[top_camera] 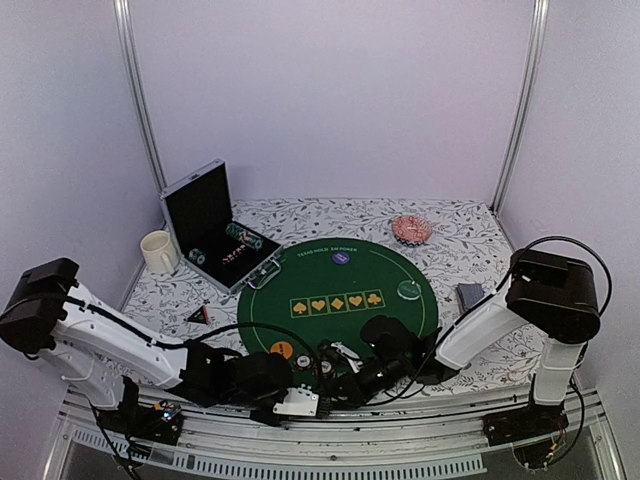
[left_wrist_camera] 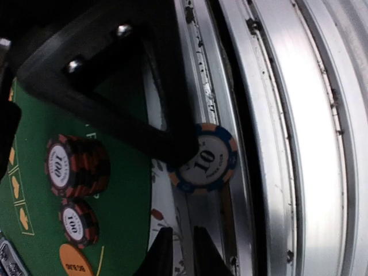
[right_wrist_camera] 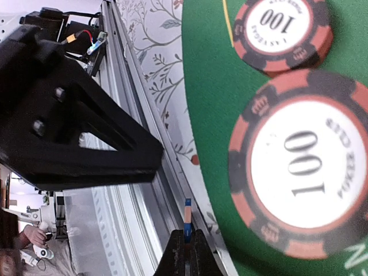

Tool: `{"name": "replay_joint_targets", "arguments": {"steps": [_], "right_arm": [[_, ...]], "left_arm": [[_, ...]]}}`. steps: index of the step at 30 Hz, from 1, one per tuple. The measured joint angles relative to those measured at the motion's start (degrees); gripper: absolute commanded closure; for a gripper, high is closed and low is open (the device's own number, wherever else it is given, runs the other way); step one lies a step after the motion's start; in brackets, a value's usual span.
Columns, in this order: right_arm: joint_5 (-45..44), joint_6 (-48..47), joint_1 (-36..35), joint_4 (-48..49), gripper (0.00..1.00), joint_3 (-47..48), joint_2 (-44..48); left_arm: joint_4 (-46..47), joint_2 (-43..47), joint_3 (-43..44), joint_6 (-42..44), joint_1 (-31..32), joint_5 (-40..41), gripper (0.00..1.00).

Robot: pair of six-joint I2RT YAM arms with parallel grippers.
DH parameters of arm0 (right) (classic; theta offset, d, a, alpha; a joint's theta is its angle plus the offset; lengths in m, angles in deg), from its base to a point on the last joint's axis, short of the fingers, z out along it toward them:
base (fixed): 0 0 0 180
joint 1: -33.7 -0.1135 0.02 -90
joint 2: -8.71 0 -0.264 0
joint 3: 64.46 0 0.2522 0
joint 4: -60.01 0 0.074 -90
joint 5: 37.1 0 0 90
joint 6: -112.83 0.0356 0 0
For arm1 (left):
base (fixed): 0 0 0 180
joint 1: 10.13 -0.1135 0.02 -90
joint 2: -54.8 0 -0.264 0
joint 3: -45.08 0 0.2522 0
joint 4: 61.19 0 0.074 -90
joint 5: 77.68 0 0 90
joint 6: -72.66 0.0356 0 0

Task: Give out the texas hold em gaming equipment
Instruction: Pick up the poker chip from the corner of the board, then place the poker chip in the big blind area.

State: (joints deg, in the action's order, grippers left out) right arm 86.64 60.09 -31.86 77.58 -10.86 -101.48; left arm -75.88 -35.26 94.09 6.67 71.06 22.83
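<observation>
A blue-and-orange "10" poker chip (left_wrist_camera: 204, 164) hangs above the metal rail at the table's near edge. My right gripper (right_wrist_camera: 185, 241) is shut on it, and the chip (right_wrist_camera: 187, 214) shows edge-on between its fingertips. My left gripper (left_wrist_camera: 178, 244) points at that chip from just short of it, fingertips a narrow gap apart with nothing between them. Two stacks of red-and-black "100" chips (left_wrist_camera: 77, 164) (left_wrist_camera: 77, 223) stand on the green mat (top_camera: 340, 300) beside an orange disc (top_camera: 282, 350). A purple disc (top_camera: 341, 258) and a pale disc (top_camera: 408, 290) lie on the mat. Cards (top_camera: 468, 295) lie to its right, and a dark triangular marker (top_camera: 200, 315) to its left.
An open metal case (top_camera: 205, 215) holding more chips stands at the back left, with a white mug (top_camera: 158, 252) beside it. A pink patterned dish (top_camera: 411, 229) sits at the back right. Both arms meet low over the near edge, above the aluminium rail (top_camera: 330, 425).
</observation>
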Motion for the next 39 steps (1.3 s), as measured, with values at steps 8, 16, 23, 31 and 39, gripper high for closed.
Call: {"name": "replay_joint_targets", "arguments": {"steps": [8,16,23,31,39], "right_arm": [[-2.1,-2.6,0.2,-14.27,0.97,0.11,13.18],[-3.34,-4.7,5.7,-24.79,0.98,5.03,21.88],[-4.0,-3.61,10.91,-26.05,0.98,8.44,19.52],[-1.16,-6.75,11.04,-28.26,0.97,23.78,5.29],[1.51,-10.45,11.41,-31.21,0.98,29.16,-1.44]], "left_arm": [[-9.11,16.0,2.69,-3.13,-3.06,2.89,0.73],[-15.32,24.06,9.79,-10.78,-18.1,4.44,0.13],[-17.35,24.02,14.93,-19.87,-33.35,5.77,0.09],[-17.42,23.98,12.02,-24.83,-43.82,4.98,0.09],[-17.35,24.0,11.43,-25.31,-44.94,4.11,0.09]]}}
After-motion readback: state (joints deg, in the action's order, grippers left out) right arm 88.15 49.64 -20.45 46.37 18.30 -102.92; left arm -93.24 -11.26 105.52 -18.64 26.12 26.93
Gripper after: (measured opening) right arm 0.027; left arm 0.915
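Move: The right hand already pinches the blue-and-orange 10 chip at the board's near edge; its spot on the felt is about 13 cm ahead and 5 to the left. On the way, a tall 100 stack stands 8 ahead, a low 100 stack 10 ahead and 4 left, the big blind 13 ahead and 8 left. For the empty left hand the chip case lies some 42 ahead and 17 left, the all-in triangle 23 ahead and 21 left, all near hand height. Keeping its pinch on the 10 chip, the right hand lifts about 10 cm, swings forward some 12 cm past the 100 stacks, bears left near the end and starts to sink towards the felt. The left hand backs off upward, then sweeps forward and left towards the case, opening wide and turning roughly 65 degrees counter-clockwise. ##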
